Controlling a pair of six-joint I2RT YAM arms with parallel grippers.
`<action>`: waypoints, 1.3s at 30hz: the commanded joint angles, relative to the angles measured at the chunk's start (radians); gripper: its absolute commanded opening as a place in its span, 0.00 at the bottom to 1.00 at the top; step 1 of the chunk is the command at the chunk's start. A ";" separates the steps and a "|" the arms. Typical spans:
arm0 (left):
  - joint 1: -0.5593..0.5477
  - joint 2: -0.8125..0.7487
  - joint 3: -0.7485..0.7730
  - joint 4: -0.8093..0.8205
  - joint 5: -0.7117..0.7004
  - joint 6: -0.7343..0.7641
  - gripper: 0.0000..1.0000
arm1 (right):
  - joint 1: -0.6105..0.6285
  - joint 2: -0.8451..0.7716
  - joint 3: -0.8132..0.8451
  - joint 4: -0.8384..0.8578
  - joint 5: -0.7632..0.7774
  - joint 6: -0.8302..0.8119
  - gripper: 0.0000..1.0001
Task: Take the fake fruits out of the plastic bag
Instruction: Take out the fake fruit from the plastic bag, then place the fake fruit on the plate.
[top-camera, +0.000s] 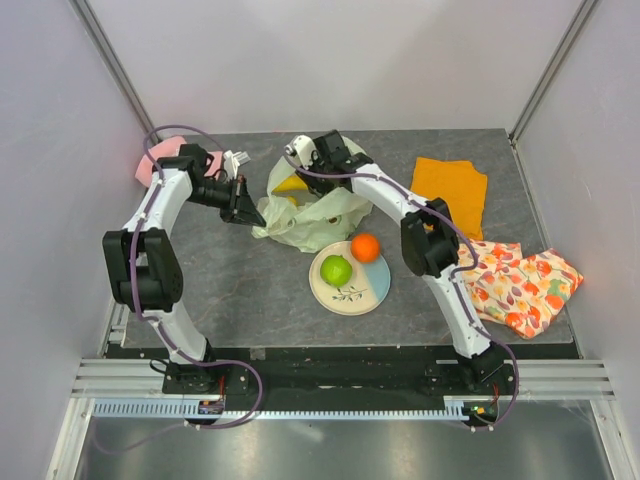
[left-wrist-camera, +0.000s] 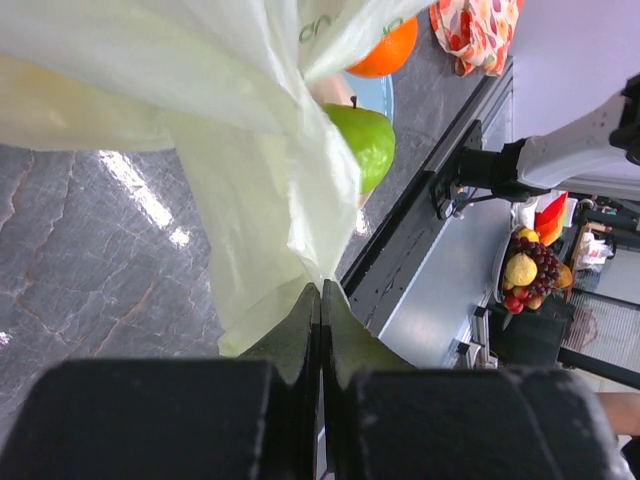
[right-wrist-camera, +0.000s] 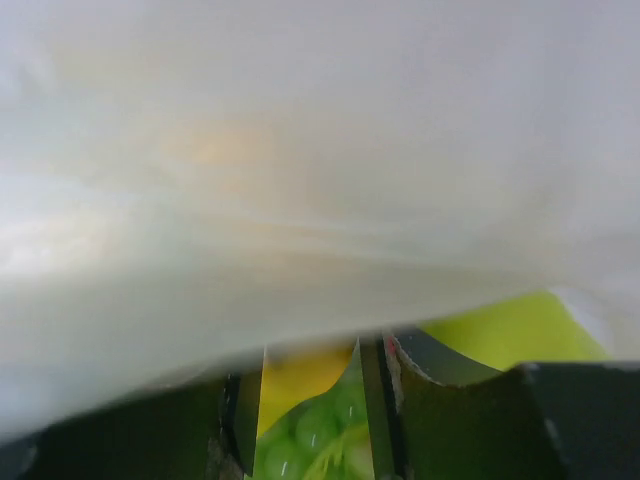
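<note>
The pale yellow-green plastic bag (top-camera: 312, 215) lies behind the plate, its mouth facing the back. My left gripper (top-camera: 247, 207) is shut on the bag's left edge; in the left wrist view the film (left-wrist-camera: 250, 180) runs into the closed jaws (left-wrist-camera: 321, 300). My right gripper (top-camera: 301, 158) is inside the bag's mouth, above a yellow fruit (top-camera: 292, 184). In the right wrist view its fingers (right-wrist-camera: 310, 400) stand apart, with the yellow fruit (right-wrist-camera: 300, 375) and a bumpy green fruit (right-wrist-camera: 315, 435) between them, and blurred bag film (right-wrist-camera: 300, 170) above. A green apple (top-camera: 336, 270) and an orange (top-camera: 366, 247) lie on the plate (top-camera: 372, 292).
An orange cloth (top-camera: 451, 190) lies at the back right and a floral cloth (top-camera: 520, 285) at the right edge. A pink cap (top-camera: 160, 160) sits behind the left arm. In the left wrist view the apple (left-wrist-camera: 365, 145) and the orange (left-wrist-camera: 385, 55) show beyond the bag.
</note>
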 joint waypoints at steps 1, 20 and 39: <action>-0.010 0.018 0.080 0.007 0.058 -0.019 0.02 | 0.015 -0.213 -0.039 0.027 -0.095 0.041 0.36; -0.013 0.171 0.367 0.025 0.075 -0.103 0.02 | 0.053 -0.734 -0.427 -0.096 0.075 -0.183 0.22; -0.012 0.117 0.308 0.031 0.072 -0.095 0.02 | 0.059 -1.176 -1.016 -0.363 -0.244 -0.365 0.20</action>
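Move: The right hand, inside the bag, already has the banana between its fingers; the bag's middle is only about 3 cm back from it. The plate lies some 23 cm back, 7 cm to the right and 6 cm lower, with the orange about 16 cm back and 10 cm right, and the green apple roughly 21 cm back and 4 cm right. From the left hand, shut on the bag's rim, the plate is about 17 cm right, 4 cm back and 17 cm below. Keeping its pinch on the banana, the right hand lifts it up out of the bag, climbing about 24 cm while drawing back and right towards the plate, then dips some 8 cm as it speeds on back, the wrist turning about 20 degrees counter-clockwise. The left hand keeps the bag's rim pinched, carries it 7 cm forward and 4 cm up, then holds there. ##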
